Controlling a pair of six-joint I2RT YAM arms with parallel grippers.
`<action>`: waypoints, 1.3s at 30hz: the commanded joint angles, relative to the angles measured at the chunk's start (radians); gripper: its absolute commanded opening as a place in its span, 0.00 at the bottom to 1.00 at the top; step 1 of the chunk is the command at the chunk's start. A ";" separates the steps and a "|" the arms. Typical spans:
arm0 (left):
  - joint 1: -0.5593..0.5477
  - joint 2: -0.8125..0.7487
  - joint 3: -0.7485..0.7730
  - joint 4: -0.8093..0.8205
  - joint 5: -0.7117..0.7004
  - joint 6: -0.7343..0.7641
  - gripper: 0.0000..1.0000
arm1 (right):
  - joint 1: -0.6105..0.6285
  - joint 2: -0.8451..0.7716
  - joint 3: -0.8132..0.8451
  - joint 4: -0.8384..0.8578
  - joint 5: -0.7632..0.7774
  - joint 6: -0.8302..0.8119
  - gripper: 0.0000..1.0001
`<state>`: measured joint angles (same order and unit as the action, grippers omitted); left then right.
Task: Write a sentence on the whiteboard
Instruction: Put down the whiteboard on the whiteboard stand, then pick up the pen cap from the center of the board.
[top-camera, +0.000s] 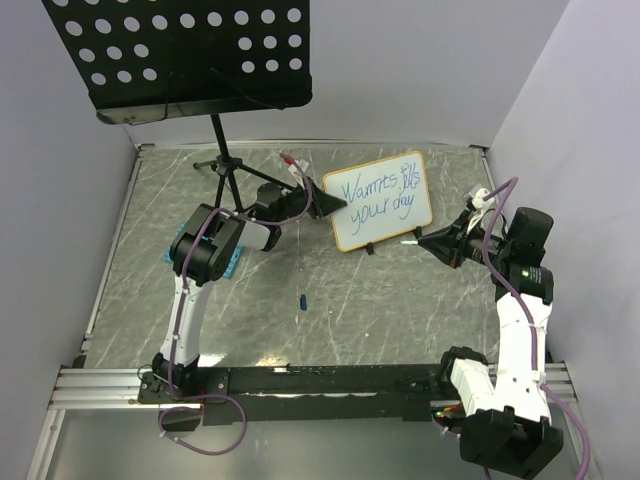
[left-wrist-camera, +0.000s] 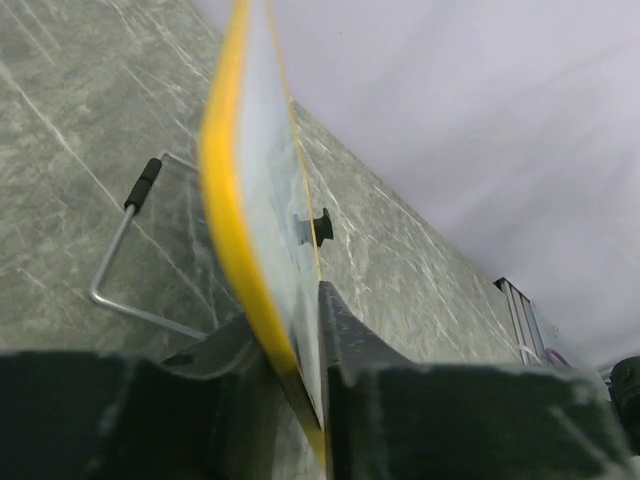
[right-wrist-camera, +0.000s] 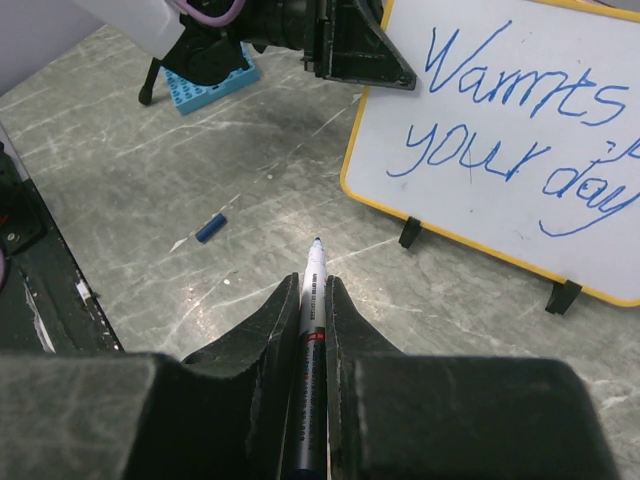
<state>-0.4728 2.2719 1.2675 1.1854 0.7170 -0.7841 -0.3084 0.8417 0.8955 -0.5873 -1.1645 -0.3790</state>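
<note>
The whiteboard (top-camera: 362, 232), white with an orange-tan frame, stands tilted at the back middle of the table. The sentence (top-camera: 380, 195) is in blue marker in two slanted lines. My left gripper (top-camera: 335, 203) is at the board's left edge. In the left wrist view its jaws (left-wrist-camera: 288, 310) close on either side of the whiteboard (left-wrist-camera: 265, 180), seen edge-on. My right gripper (top-camera: 420, 240) hovers just right of the board, shut on a white marker (right-wrist-camera: 313, 290) whose bare tip points forward. The sentence (right-wrist-camera: 520, 100) on the whiteboard (right-wrist-camera: 480, 215) is legible ahead of it.
A blue marker cap (top-camera: 302, 299) lies on the table in front of the board. A blue perforated rack (top-camera: 232, 265) sits under the left arm. A black music stand (top-camera: 180, 60) rises at the back left. The board's wire leg (left-wrist-camera: 120, 260) rests behind it.
</note>
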 joint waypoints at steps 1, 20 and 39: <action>-0.003 -0.025 -0.025 0.138 -0.007 -0.007 0.26 | -0.008 -0.013 0.020 0.021 -0.031 -0.012 0.00; -0.001 -0.152 -0.095 -0.012 -0.106 0.094 0.78 | -0.006 -0.024 0.016 0.024 -0.031 -0.011 0.00; -0.217 -0.869 -0.548 -0.601 -0.678 0.235 0.99 | -0.004 -0.044 0.006 0.026 -0.034 -0.009 0.00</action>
<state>-0.5346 1.6222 0.7395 0.8848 0.2966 -0.6449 -0.3084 0.8173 0.8955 -0.5869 -1.1683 -0.3790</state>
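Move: The left hand has the whiteboard's left edge between its fingers; the board's middle lies about 11 cm to its right, 1 cm ahead and 3 cm lower. The whiteboard stand is under the board, some 12 cm to the right, level fore and aft, 10 cm down; the music stand's near foot is about 3 cm left, 4 cm ahead and 13 cm down. From the pen-holding right hand, the whiteboard is roughly 17 cm ahead, 11 cm left, 15 cm lower. The left hand opens wide, letting go of the whiteboard, then retreats some 11 cm left, back and up. ##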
